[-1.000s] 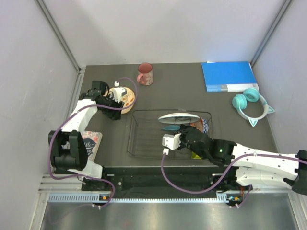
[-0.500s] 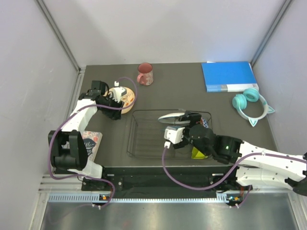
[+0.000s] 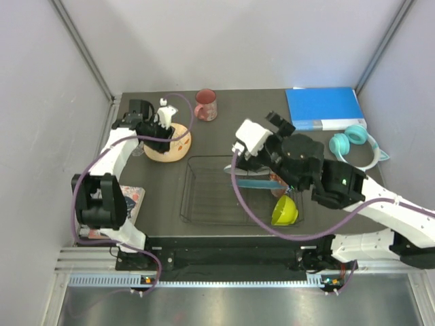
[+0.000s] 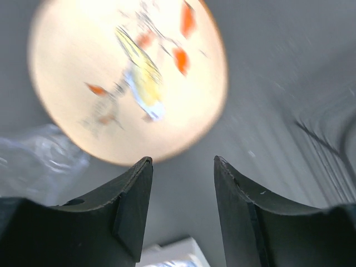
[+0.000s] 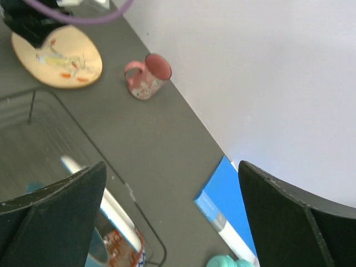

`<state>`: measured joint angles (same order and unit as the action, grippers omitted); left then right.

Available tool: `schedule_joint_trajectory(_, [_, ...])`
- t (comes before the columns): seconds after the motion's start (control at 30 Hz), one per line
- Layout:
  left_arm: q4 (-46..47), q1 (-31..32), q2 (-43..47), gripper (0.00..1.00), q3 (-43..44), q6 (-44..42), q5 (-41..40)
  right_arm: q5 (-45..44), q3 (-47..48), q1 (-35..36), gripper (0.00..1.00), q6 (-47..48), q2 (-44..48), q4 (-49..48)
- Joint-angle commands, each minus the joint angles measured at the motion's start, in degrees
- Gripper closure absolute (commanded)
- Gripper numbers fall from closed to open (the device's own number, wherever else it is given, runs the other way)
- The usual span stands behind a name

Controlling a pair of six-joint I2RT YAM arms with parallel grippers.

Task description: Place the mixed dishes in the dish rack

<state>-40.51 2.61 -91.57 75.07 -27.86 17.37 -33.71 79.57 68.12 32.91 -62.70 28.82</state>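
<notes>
The cream-yellow floral plate (image 3: 171, 145) lies flat on the dark table, left of the dish rack (image 3: 197, 204). My left gripper (image 3: 158, 136) hovers over the plate's near edge. In the left wrist view it (image 4: 182, 161) is open with nothing between its jaws, and the plate (image 4: 128, 78) is beyond the tips. My right gripper (image 3: 275, 125) is raised above the rack. It (image 5: 172, 167) is wide open and holds nothing. A teal plate (image 3: 255, 182) and a white plate with red marks (image 5: 120, 217) stand in the rack. A lime-green bowl (image 3: 285, 211) sits at the rack's right end. The pink-red mug (image 3: 206, 104) stands at the back.
A blue binder (image 3: 325, 107) and teal cat-ear headphones (image 3: 355, 146) lie at the back right. Something clear and blurred (image 4: 33, 161) sits left of the cream plate. A patterned flat thing (image 3: 132, 198) lies by the left arm's base. Grey walls close in on three sides.
My right gripper opened, let go of the plate in the rack, and rose toward the back right, which uncovered the lime-green bowl. My left gripper shifted slightly toward the back over the cream plate.
</notes>
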Motion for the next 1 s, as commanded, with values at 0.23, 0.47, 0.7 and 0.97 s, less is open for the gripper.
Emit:
schedule_joint_trajectory(0.23, [8.78,-2.17,-20.47,0.47,23.62,4.21,-6.91,5.82,7.79,-10.44,0.0,-13.98,-10.95,-4.91])
schedule_joint_trajectory(0.47, [6.06,-4.02,-34.37,0.47,36.37,5.88,-7.35,14.28,6.65,-19.07,0.0,-20.59,-10.69,-8.08])
schedule_joint_trajectory(0.7, [7.11,-4.98,-38.07,0.47,37.35,7.73,-6.64,21.93,2.0,-28.91,0.0,-24.82,-8.76,-10.36])
schedule_joint_trajectory(0.97, [7.9,-6.83,-38.86,0.47,35.24,4.39,-7.96,23.78,-1.87,-30.41,0.01,-25.61,-7.79,-11.77])
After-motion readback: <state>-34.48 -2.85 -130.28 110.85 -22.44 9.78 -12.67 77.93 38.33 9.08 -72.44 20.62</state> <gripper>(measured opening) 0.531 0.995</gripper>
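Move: The cream bird plate lies about 10 cm ahead of the left hand, a touch to its left and some 10 cm below. The clear glass is roughly 8 cm ahead and 12 cm left, the pink mug about 22 cm ahead and 13 cm right. From the high right hand, the bird plate is some 25 cm ahead, 33 cm left and 36 cm down, and the mug about 37 cm ahead and 19 cm left; the rack's middle lies nearly below, 5 cm ahead and 5 cm left. Heading for the bird plate's far-left rim, the left hand sweeps forward about 18 cm over the plate, veering left, then sinks to hover close above the rim, half open, contact not visible. The right hand, empty and wide open, carries on forward some 12 cm, ending lower and slightly right, nearer the mug, rolling its left side up and tipping down. ##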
